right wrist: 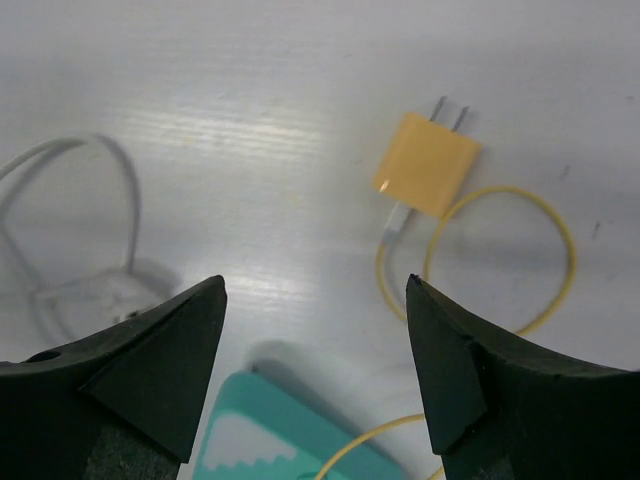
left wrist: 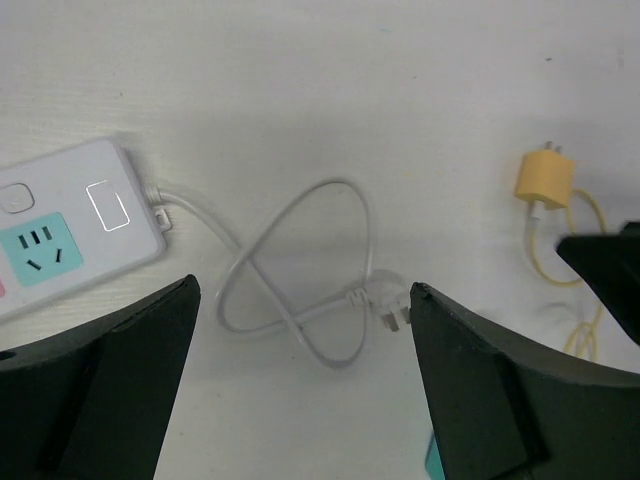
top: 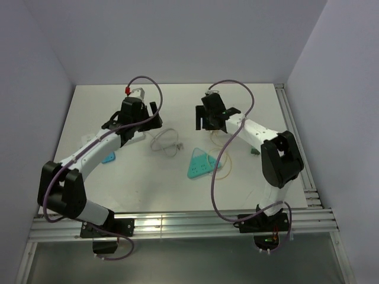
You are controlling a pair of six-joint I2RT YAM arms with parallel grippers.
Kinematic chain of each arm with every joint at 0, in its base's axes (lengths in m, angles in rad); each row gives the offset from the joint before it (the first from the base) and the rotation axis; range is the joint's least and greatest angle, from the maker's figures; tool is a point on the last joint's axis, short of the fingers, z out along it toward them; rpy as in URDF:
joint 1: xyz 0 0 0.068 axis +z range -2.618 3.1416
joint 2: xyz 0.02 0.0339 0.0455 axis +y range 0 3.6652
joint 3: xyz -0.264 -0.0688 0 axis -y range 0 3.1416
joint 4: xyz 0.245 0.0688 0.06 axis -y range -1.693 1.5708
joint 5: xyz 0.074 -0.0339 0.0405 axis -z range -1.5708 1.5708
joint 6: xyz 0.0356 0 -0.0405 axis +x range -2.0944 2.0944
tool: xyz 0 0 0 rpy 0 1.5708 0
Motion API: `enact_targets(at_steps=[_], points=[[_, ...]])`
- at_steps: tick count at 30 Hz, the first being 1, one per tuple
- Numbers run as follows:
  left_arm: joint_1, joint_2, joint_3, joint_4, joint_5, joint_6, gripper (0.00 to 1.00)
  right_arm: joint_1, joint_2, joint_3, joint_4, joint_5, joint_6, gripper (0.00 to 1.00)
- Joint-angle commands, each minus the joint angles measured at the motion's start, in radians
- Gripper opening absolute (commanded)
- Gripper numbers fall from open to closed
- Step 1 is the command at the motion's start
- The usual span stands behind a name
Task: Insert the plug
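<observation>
A white plug [left wrist: 388,300] on a looped white cable [left wrist: 300,270] lies flat on the table, its prongs pointing right. The cable runs to a white power strip [left wrist: 70,225] at the left. My left gripper [left wrist: 305,286] hovers open above the loop, with nothing between its fingers. A yellow plug [right wrist: 425,165] with a thin yellow cable [right wrist: 560,270] lies further right, prongs pointing away. My right gripper [right wrist: 315,280] is open above the table just short of it, holding nothing. A teal socket block [right wrist: 270,435] lies under that gripper.
From above, the teal triangular socket block [top: 201,163] sits mid-table between the arms, beside the white cable [top: 164,142]. Both grippers [top: 151,118] [top: 207,121] hang over the far half of the table. White walls enclose the table on three sides.
</observation>
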Motion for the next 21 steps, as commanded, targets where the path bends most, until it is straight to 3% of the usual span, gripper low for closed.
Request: enact_targets(at_steps=[1,5,21], points=[[-0.009,-0.089,-0.054,0.068,0.042,-0.026,0.93,-0.033,0.080,0.079,-0.083,0.118,0.050,0.79],[-0.020,-0.124,-0.078,0.060,0.042,-0.030,0.93,-0.035,0.189,0.184,-0.150,0.194,0.096,0.79],[-0.037,-0.139,-0.112,0.064,0.032,-0.027,0.93,-0.058,0.322,0.285,-0.131,0.253,0.126,0.75]])
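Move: The orange plug lies about 7 cm ahead of the right hand, 5 cm to its right and 9 cm below. On the table too, the white plug is some 3 cm back and 8 cm left of that hand, and the teal power strip about 11 cm back and 1 cm right. From the left hand, the orange plug is roughly 8 cm ahead, 21 cm right and 14 cm down. Open right hand sinks 6 cm, forward and right towards the orange plug, turning clockwise; left eases back 2.5 cm. ##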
